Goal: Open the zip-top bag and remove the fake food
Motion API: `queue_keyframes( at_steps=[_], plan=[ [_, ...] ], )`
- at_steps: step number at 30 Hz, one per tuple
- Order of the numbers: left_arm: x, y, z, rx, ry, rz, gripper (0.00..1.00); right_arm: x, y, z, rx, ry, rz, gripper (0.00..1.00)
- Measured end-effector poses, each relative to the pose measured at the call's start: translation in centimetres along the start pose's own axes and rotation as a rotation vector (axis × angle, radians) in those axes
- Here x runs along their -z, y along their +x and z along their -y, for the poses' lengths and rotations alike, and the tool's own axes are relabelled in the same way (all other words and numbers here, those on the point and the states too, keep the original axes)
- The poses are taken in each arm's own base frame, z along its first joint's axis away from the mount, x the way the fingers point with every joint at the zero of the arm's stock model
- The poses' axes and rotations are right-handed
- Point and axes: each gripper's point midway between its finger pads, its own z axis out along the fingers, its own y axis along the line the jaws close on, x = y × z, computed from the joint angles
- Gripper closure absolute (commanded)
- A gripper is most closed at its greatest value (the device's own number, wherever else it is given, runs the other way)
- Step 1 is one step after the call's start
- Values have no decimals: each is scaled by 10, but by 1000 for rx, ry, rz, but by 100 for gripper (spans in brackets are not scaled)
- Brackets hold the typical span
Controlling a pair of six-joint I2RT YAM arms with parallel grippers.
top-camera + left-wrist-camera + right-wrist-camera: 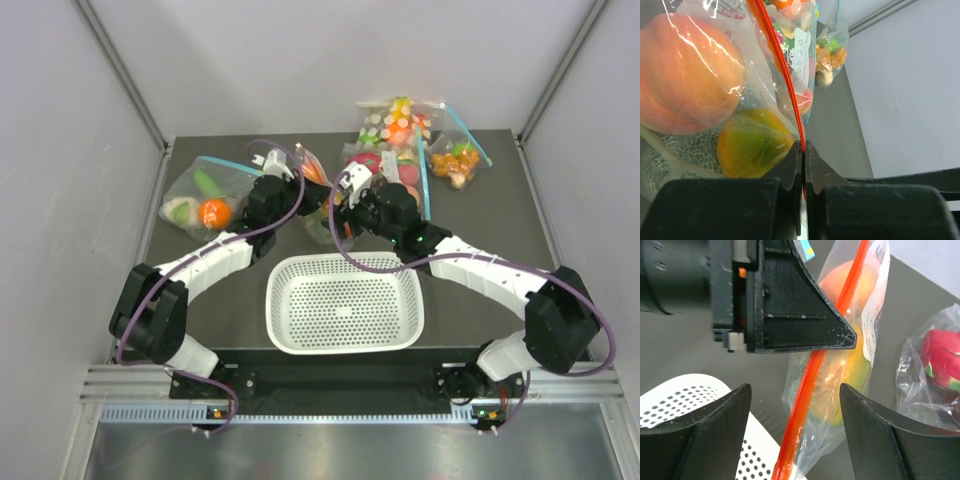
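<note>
The zip-top bag is clear with a red-orange zip strip. Through its plastic I see an orange-red peach, a yellow-green mango and a netted melon. My left gripper is shut on the zip strip. In the top view the bag hangs between my left gripper and my right gripper. In the right wrist view my right gripper is open, with the zip strip and bag running between its fingers without touching them.
A white perforated basket sits in front of the arms. Blue-zipped bags of toy food lie at the left, back and back right. Another bag with a pink fruit lies right of the held bag.
</note>
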Motion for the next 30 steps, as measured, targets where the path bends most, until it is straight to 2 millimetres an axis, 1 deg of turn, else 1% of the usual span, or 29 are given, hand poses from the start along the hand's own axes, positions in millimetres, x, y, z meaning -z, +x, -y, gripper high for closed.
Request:
queue_keyframes(
  at_steps=[3,4,5,7,8,9,10,11,12,13,16,18,20,22,24,26,28,30],
  plan=[
    [0,3,1,-3,0,-3,100,-6,14,3,8,18,-37,34],
    [0,4,2,-3,1,-6,100,-8,20,5,11,26,-57,38],
    [0,4,2,-3,0,-7,100,-10,25,7,12,36,-72,52],
    [2,4,3,-4,0,-9,100,-14,30,12,22,56,-91,66],
    [3,3,4,-7,1,-9,100,-16,30,14,25,69,-93,81],
    [3,3,4,-9,2,-8,99,-16,30,17,29,83,-95,88],
    [5,3,5,-13,3,-8,89,-17,30,18,30,90,-95,93],
    [6,3,5,-22,7,-9,74,-17,30,20,29,99,-96,97],
    [7,3,6,-35,11,-11,62,-16,30,21,28,106,-97,100],
    [9,3,8,-52,21,-16,44,-16,31,22,28,112,-101,100],
    [19,0,13,-105,43,-5,32,-15,32,26,24,136,-107,100],
    [29,-7,14,-149,58,19,30,-15,31,27,13,141,-111,100],
    [44,-20,11,-194,59,57,30,-13,32,29,-5,136,-114,100],
    [59,-40,3,-249,43,118,30,-10,30,33,-34,113,-106,100],
    [70,-60,0,-292,31,179,30,-5,26,42,-71,99,-91,100],
    [76,-71,-4,-340,20,213,29,2,23,50,-117,76,-72,100],
    [76,-75,-7,-382,22,223,28,10,22,58,-159,47,-59,100],
    [73,-75,-9,-413,44,220,28,16,24,62,-189,14,-57,100]
  ],
)
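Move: The near part of the orange zip strip lies about 2 cm ahead of the right hand, 1 cm to its right and 3 cm below; from the left hand, already pinching the strip farther out, that spot is about 4 cm back, 4 cm right and 3 cm lower. The peach in the bag is roughly 11 cm ahead of the right hand, 5 cm left and 6 cm down. Well below that hand, the white basket sits some 20 cm back and 3 cm right, and the red fruit bag 11 cm ahead and 14 cm right. The bag's orange zip strip is taken over by the right hand, which sinks about 3 cm while easing forward and shuts its fingers on the near part. The left fingers then open, release the strip and draw away some 9 cm left and 5 cm up, tipping upward, while the right keeps its pinch and carries the strip to the right. ##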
